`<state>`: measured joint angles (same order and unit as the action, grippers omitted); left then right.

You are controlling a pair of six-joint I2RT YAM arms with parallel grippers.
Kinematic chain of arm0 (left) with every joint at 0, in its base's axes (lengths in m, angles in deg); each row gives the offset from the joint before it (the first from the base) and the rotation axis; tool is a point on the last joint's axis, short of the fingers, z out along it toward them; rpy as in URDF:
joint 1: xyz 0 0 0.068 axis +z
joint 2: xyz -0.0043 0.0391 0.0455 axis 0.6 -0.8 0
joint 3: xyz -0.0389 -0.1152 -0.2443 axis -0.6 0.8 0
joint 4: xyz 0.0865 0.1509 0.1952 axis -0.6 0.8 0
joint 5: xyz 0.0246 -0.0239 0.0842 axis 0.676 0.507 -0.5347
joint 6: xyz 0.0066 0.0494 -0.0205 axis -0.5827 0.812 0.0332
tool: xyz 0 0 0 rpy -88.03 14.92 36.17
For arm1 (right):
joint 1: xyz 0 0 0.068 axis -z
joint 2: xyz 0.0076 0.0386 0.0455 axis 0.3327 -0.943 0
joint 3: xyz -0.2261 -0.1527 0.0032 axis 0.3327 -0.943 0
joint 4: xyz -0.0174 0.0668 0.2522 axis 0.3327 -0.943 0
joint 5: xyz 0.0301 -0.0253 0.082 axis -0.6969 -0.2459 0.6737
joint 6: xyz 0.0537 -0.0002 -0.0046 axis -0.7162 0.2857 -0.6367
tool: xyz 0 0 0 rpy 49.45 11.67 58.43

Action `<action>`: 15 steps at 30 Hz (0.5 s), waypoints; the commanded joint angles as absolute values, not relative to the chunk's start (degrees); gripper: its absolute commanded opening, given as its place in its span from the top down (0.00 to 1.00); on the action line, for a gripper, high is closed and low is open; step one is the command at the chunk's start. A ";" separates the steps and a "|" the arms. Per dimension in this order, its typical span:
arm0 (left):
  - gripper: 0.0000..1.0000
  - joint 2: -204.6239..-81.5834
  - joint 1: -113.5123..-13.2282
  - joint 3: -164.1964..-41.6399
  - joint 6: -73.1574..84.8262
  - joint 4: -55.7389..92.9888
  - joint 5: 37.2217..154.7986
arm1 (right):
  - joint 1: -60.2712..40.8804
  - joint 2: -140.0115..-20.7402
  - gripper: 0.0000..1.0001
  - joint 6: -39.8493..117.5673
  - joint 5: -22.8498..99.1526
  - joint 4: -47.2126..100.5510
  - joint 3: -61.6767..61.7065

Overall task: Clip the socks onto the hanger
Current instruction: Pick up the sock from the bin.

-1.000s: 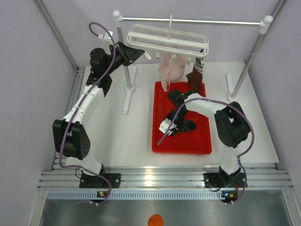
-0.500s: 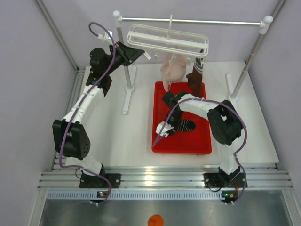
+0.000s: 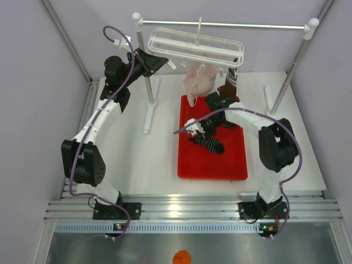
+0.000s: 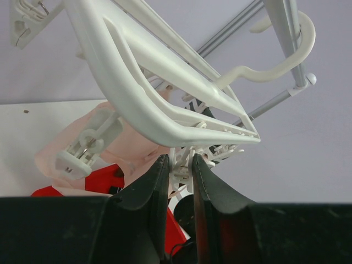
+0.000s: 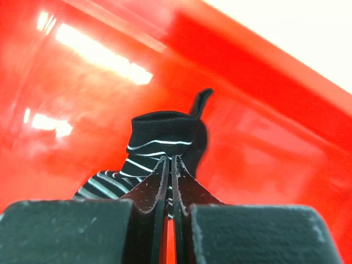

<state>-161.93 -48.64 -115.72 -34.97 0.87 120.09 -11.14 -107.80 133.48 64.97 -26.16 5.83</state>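
The white lattice hanger [image 3: 195,47] hangs by its hook from the stand's crossbar. My left gripper [image 3: 166,62] is at its left end, shut on one small dangling white peg [image 4: 180,164] under the frame [image 4: 148,104]. A dark brown sock [image 3: 227,91] hangs clipped at the hanger's right end. My right gripper [image 3: 201,133] is low over the red tray [image 3: 212,165], shut on the cuff end of a black sock with thin white stripes [image 5: 159,137], which trails across the tray floor [image 3: 210,144].
A pale pink fabric item [image 3: 199,81] hangs from the hanger's middle, just over the tray's far edge. The stand's white posts [image 3: 137,22] and metal crossbar [image 3: 253,25] span the back. A post base [image 3: 148,113] lies left of the tray.
My right gripper closed on the striped sock and rose a little, with most of the sock still on the tray floor. The left arm and hanger stayed still.
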 commanded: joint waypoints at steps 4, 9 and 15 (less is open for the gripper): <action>1.00 -161.13 -48.38 -115.56 -34.97 -2.83 121.06 | -7.12 -97.65 1.00 114.78 80.95 -12.06 4.54; 1.00 -161.30 -48.47 -115.74 -35.06 -2.83 121.15 | -4.74 -92.99 1.00 97.82 85.61 -0.18 1.55; 1.00 -161.30 -48.38 -115.56 -35.06 -3.00 121.50 | -4.04 -90.88 1.00 70.62 84.39 22.05 0.41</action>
<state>-161.93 -48.64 -115.72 -34.97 0.61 120.50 -4.67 -93.42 90.03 81.60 5.64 0.24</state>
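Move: The striped sock is already pinched in my right fingers; the open clip it's meant for, at the hanger's left end, lies about 16 cm ahead, 14 cm left and 34 cm above my right hand. From that hand the hanging pink cloth is 13 cm ahead, 3 cm left, 22 cm up; the brown sock 11 cm ahead, 7 cm right, as high; the other striped sock 7 cm ahead, 9 cm right, 5 cm below. My left fingers hold that clip at their tips. With my right fingers kept shut on the striped sock, I raise it briskly by roughly 13 cm from low over the red bin, easing forward and a little left beneath the hanger, towards the clip in my left hand. On the way I swing the fingers up some 30 degrees from steeply down to pointing mostly left, turning the hand clockwise as well. My left hand stays put, still pinching the clip. ##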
